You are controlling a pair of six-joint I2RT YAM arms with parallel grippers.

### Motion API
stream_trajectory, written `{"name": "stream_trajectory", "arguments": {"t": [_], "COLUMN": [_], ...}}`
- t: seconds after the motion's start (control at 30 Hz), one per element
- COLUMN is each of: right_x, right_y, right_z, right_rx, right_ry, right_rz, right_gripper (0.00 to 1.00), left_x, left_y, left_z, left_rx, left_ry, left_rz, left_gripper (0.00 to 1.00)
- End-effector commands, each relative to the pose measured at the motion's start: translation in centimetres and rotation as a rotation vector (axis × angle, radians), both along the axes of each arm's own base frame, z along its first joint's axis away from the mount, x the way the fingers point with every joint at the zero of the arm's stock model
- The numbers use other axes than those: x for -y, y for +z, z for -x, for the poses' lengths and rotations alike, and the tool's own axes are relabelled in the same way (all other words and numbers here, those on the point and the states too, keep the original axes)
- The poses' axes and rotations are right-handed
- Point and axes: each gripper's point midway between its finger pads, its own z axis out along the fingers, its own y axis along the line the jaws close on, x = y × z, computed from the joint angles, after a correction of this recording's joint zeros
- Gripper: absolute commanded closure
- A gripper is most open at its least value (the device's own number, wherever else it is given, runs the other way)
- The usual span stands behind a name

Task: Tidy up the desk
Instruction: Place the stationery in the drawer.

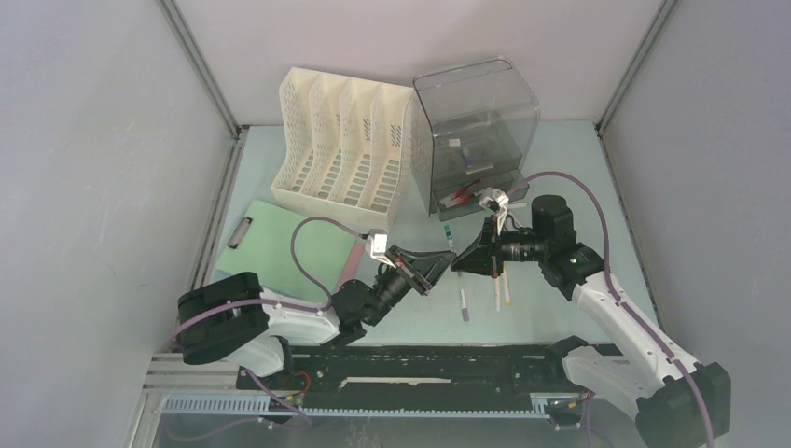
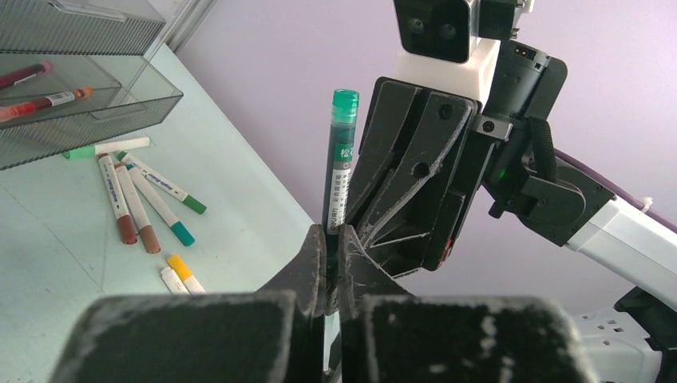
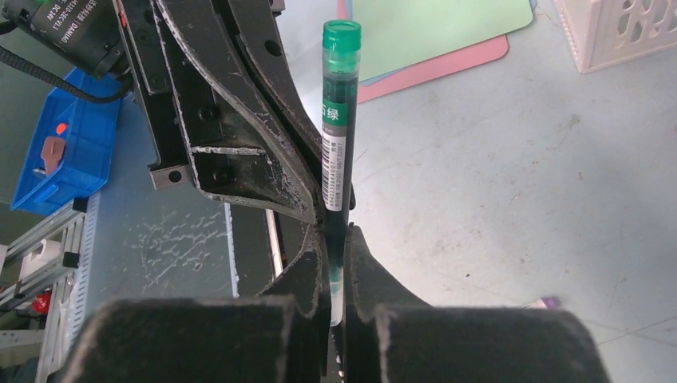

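A green marker (image 2: 342, 159) with a green cap and a barcode label is held above the pale mint desk (image 1: 578, 196), near its middle. My left gripper (image 2: 333, 239) is shut on one end of it. My right gripper (image 3: 338, 239) is shut on the same green marker (image 3: 338, 120), close beside my left gripper. In the top view the left gripper (image 1: 446, 268) and the right gripper (image 1: 460, 264) meet tip to tip, and the marker sticks out from between them.
A white file rack (image 1: 345, 145) and a smoky plastic drawer box (image 1: 476, 121) stand at the back. A green clipboard (image 1: 284, 245) lies at the left. Loose markers (image 1: 464, 303) lie under the grippers, and several more (image 2: 132, 199) lie by the box's tray.
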Motion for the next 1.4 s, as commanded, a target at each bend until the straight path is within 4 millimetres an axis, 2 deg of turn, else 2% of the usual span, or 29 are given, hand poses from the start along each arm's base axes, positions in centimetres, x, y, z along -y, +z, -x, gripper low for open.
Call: {"name": "stream_trajectory", "arguments": {"t": [0.0, 0.07, 0.17, 0.2, 0.27, 0.53, 0.63, 0.83, 1.0, 1.17, 1.37], "right_x": [-0.4, -0.3, -0.3, -0.3, -0.3, -0.2, -0.2, 0.3, 1.0, 1.9, 3.2], "right_y": [0.5, 0.5, 0.5, 0.5, 0.5, 0.4, 0.3, 0.1, -0.1, -0.2, -1.0], "right_z": [0.2, 0.2, 0.2, 0.2, 0.2, 0.4, 0.5, 1.1, 1.6, 0.8, -1.1], "right_rx": [0.034, 0.042, 0.053, 0.055, 0.062, 0.084, 0.104, 0.138, 0.183, 0.224, 0.274], "right_ry": [0.025, 0.023, 0.025, 0.027, 0.03, 0.047, 0.064, 0.119, 0.173, 0.144, 0.06], "right_rz": [-0.011, -0.009, -0.008, -0.008, -0.007, -0.003, -0.002, 0.008, 0.016, 0.04, 0.117], "right_gripper": [1.0, 1.0, 1.0, 1.0, 1.0, 1.0, 1.0, 1.0, 1.0, 1.0, 1.0], "left_x": [0.1, 0.1, -0.1, -0.2, -0.5, -1.2, -1.2, -1.4, -2.1, -3.0, -4.0], "left_y": [1.9, 1.9, 1.9, 2.0, 1.9, 1.9, 1.8, 1.5, 1.0, 0.0, -1.2], "left_z": [0.0, 0.0, 0.2, 0.2, 0.2, 1.1, 1.9, 3.0, 3.1, 2.9, 3.0], "left_rx": [0.026, 0.032, 0.049, 0.052, 0.061, 0.137, 0.198, 0.251, 0.256, 0.242, 0.229], "left_ry": [-0.008, -0.009, -0.01, -0.007, -0.005, -0.051, -0.11, -0.235, -0.255, -0.247, -0.248], "left_rz": [0.054, 0.051, 0.04, 0.039, 0.034, -0.006, -0.035, -0.054, -0.066, -0.087, -0.116], "left_gripper": [0.99, 0.87, 0.51, 0.44, 0.34, 0.06, 0.01, 0.0, 0.0, 0.0, 0.0]}}
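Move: The green pen is upright in both grippers, the right pinching it about 2 to 3 cm below the left; its middle is some 3 cm above the right hand point and 2 cm above the left. The open drawer for it lies roughly 25 cm ahead of the right gripper, 9 cm to its right and 17 cm lower. From that same hand, the purple marker is about level, 3 cm right and 21 cm below; the yellow-capped marker about 4 cm ahead, 12 cm right, equally low. Open the left gripper wide to let go of the green pen while the right stays put and keeps its pinch. Then draw the left gripper away from the pen, about 4 cm left and back, sinking a little, turning some 15 degrees clockwise. Bring the right gripper, still closed on the pen, down and to the right about 3 cm, dipping back briefly and rolling some 10 degrees. ##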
